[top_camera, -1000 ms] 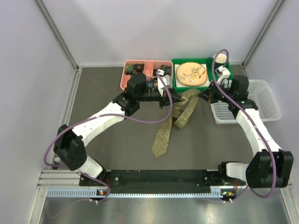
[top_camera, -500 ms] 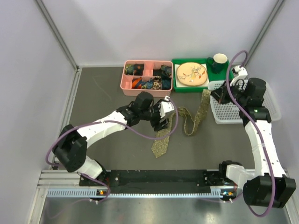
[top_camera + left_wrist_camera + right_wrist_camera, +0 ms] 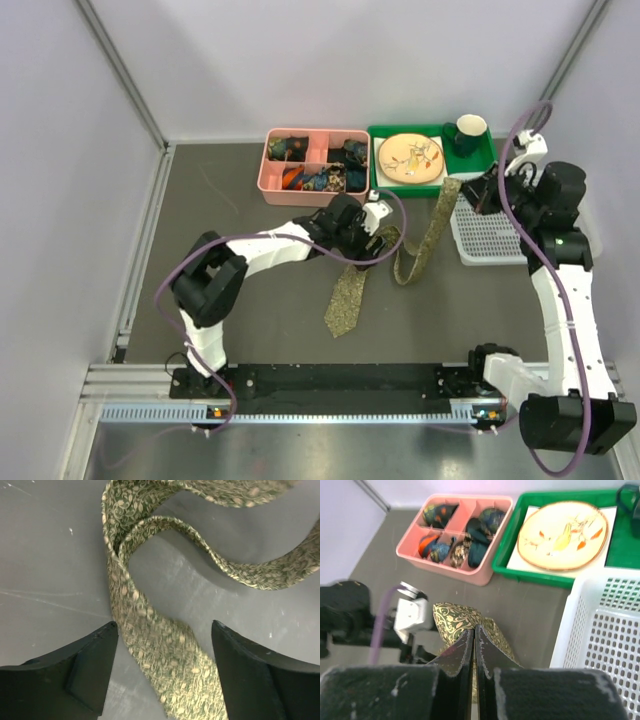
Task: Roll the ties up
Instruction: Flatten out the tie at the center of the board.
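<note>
The olive-tan patterned tie [image 3: 347, 298] lies on the grey table, wide end nearest the arms. It loops at the middle [image 3: 403, 268] and rises toward the white basket. My right gripper [image 3: 468, 190] is shut on the tie's narrow end and holds it above the table. In the right wrist view the closed gripper [image 3: 474, 630] pinches the tie [image 3: 454, 617]. My left gripper [image 3: 374, 228] is open and hovers low over the tie's folded middle. In the left wrist view the tie [image 3: 165, 652] passes between the spread gripper [image 3: 163, 626] without touching the fingers [image 3: 92, 662].
A pink compartment box [image 3: 272, 172] with rolled ties stands at the back. A green tray [image 3: 380, 178] with a plate [image 3: 410, 158] and a dark mug [image 3: 468, 132] is beside it. The white mesh basket [image 3: 490, 240] sits at the right, under my right arm.
My left gripper has moved right, over the tie's fold. My right gripper has moved right and up with the narrow end, drawing that part of the tie straighter.
</note>
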You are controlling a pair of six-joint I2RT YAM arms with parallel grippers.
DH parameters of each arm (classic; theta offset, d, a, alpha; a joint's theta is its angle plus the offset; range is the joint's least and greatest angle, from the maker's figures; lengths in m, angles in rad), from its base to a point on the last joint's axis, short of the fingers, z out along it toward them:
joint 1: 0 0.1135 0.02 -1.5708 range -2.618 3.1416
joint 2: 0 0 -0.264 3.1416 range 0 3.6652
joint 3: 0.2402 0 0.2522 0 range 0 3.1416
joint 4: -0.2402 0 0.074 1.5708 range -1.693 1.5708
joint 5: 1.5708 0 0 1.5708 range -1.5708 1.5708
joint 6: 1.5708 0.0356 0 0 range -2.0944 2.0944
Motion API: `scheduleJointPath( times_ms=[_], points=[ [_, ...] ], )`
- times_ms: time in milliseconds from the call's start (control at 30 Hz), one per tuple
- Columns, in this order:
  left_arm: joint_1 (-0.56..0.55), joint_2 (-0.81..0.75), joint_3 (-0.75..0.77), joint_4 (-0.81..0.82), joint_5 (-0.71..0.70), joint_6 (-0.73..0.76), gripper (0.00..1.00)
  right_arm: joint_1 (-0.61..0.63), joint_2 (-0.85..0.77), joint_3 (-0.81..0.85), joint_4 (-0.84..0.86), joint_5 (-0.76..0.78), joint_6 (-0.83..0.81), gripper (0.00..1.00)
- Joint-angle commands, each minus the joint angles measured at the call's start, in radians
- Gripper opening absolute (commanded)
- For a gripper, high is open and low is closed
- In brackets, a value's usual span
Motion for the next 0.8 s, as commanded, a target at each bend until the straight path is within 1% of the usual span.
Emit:
scheduleJointPath(
  times_ms=[0,33,100,133,167,200,233,267,300,333,400,433,467,500,533,567,600,633,667,700,733,767],
  points=[
    [-0.021,0.076,0.081,0.046,-0.083,-0.060,0.72,-0.010,-0.043,0.088,0.028,0.045,0.054,0.00],
    [-0.019,0.108,0.091,0.017,-0.118,-0.056,0.69,-0.010,-0.046,0.097,0.028,0.057,0.061,0.00],
    [-0.019,0.140,0.131,-0.029,-0.129,-0.022,0.64,-0.010,-0.048,0.109,0.028,0.065,0.076,0.00],
    [-0.021,0.171,0.145,-0.052,-0.136,-0.011,0.54,-0.008,-0.049,0.120,0.026,0.075,0.079,0.00],
    [-0.018,0.183,0.168,-0.103,-0.139,-0.004,0.47,-0.008,-0.049,0.123,0.023,0.084,0.082,0.00],
    [-0.010,0.191,0.177,-0.124,-0.138,0.012,0.39,-0.008,-0.049,0.129,0.022,0.098,0.082,0.00],
    [-0.004,0.194,0.182,-0.150,-0.129,0.016,0.21,-0.009,-0.049,0.143,0.019,0.126,0.081,0.00],
    [0.004,0.186,0.184,-0.189,-0.088,0.024,0.10,-0.010,-0.052,0.150,0.011,0.141,0.070,0.00],
    [0.013,0.171,0.173,-0.195,-0.048,0.036,0.04,-0.010,-0.055,0.157,0.011,0.160,0.068,0.00],
    [0.030,0.109,0.152,-0.189,0.022,0.047,0.00,-0.011,-0.057,0.172,0.009,0.190,0.062,0.00],
    [0.028,0.021,0.061,-0.155,0.206,0.105,0.00,-0.013,-0.058,0.184,0.023,0.235,0.059,0.00],
    [0.027,-0.078,0.023,-0.137,0.285,0.120,0.00,-0.016,-0.057,0.196,0.034,0.252,0.062,0.00],
    [0.022,-0.129,-0.049,-0.112,0.337,0.116,0.00,-0.016,-0.054,0.203,0.048,0.268,0.062,0.00],
    [-0.001,-0.178,-0.085,-0.044,0.420,0.110,0.00,-0.017,-0.045,0.209,0.075,0.285,0.062,0.00],
    [-0.021,-0.256,-0.120,0.001,0.445,0.104,0.00,-0.017,-0.034,0.227,0.092,0.311,0.067,0.00],
    [-0.047,-0.289,-0.170,0.035,0.449,0.099,0.00,-0.020,-0.023,0.241,0.106,0.313,0.079,0.00],
    [-0.117,-0.310,-0.187,0.102,0.407,0.099,0.00,-0.020,0.013,0.259,0.129,0.304,0.085,0.00],
    [-0.155,-0.329,-0.200,0.136,0.376,0.102,0.00,-0.020,0.034,0.305,0.138,0.296,0.106,0.00],
    [-0.191,-0.321,-0.201,0.161,0.353,0.093,0.00,-0.020,0.054,0.331,0.147,0.284,0.120,0.00],
    [-0.252,-0.308,-0.194,0.217,0.336,0.078,0.00,-0.020,0.078,0.357,0.153,0.272,0.133,0.00],
    [-0.278,-0.256,-0.177,0.289,0.300,0.053,0.00,-0.019,0.115,0.411,0.166,0.246,0.159,0.00],
    [-0.303,-0.227,-0.127,0.332,0.278,0.000,0.00,-0.020,0.135,0.434,0.170,0.232,0.171,0.00]
  ],
)
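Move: The stretch of tie to pinch lies about 5 cm below the left gripper and 2 cm ahead, with the tie's wide end some 13 cm back, 6 cm left and 6 cm down. The pink organiser is roughly 24 cm ahead and 13 cm left of the left gripper. From the right gripper, which already holds the tie's raised part, that stretch lies about 19 cm left, 1 cm ahead and 29 cm down; the white basket is 10 cm ahead, 15 cm right and 27 cm down. Lower the open left gripper about 5 cm onto the tie and shut the fingers to pinch it, then draw the tie back towards the base some 15 cm while rising and turning clockwise. Meanwhile keep the right gripper's hold and raise it about 12 cm, easing right and tilting it upward, so the tie is drawn out between both hands. ##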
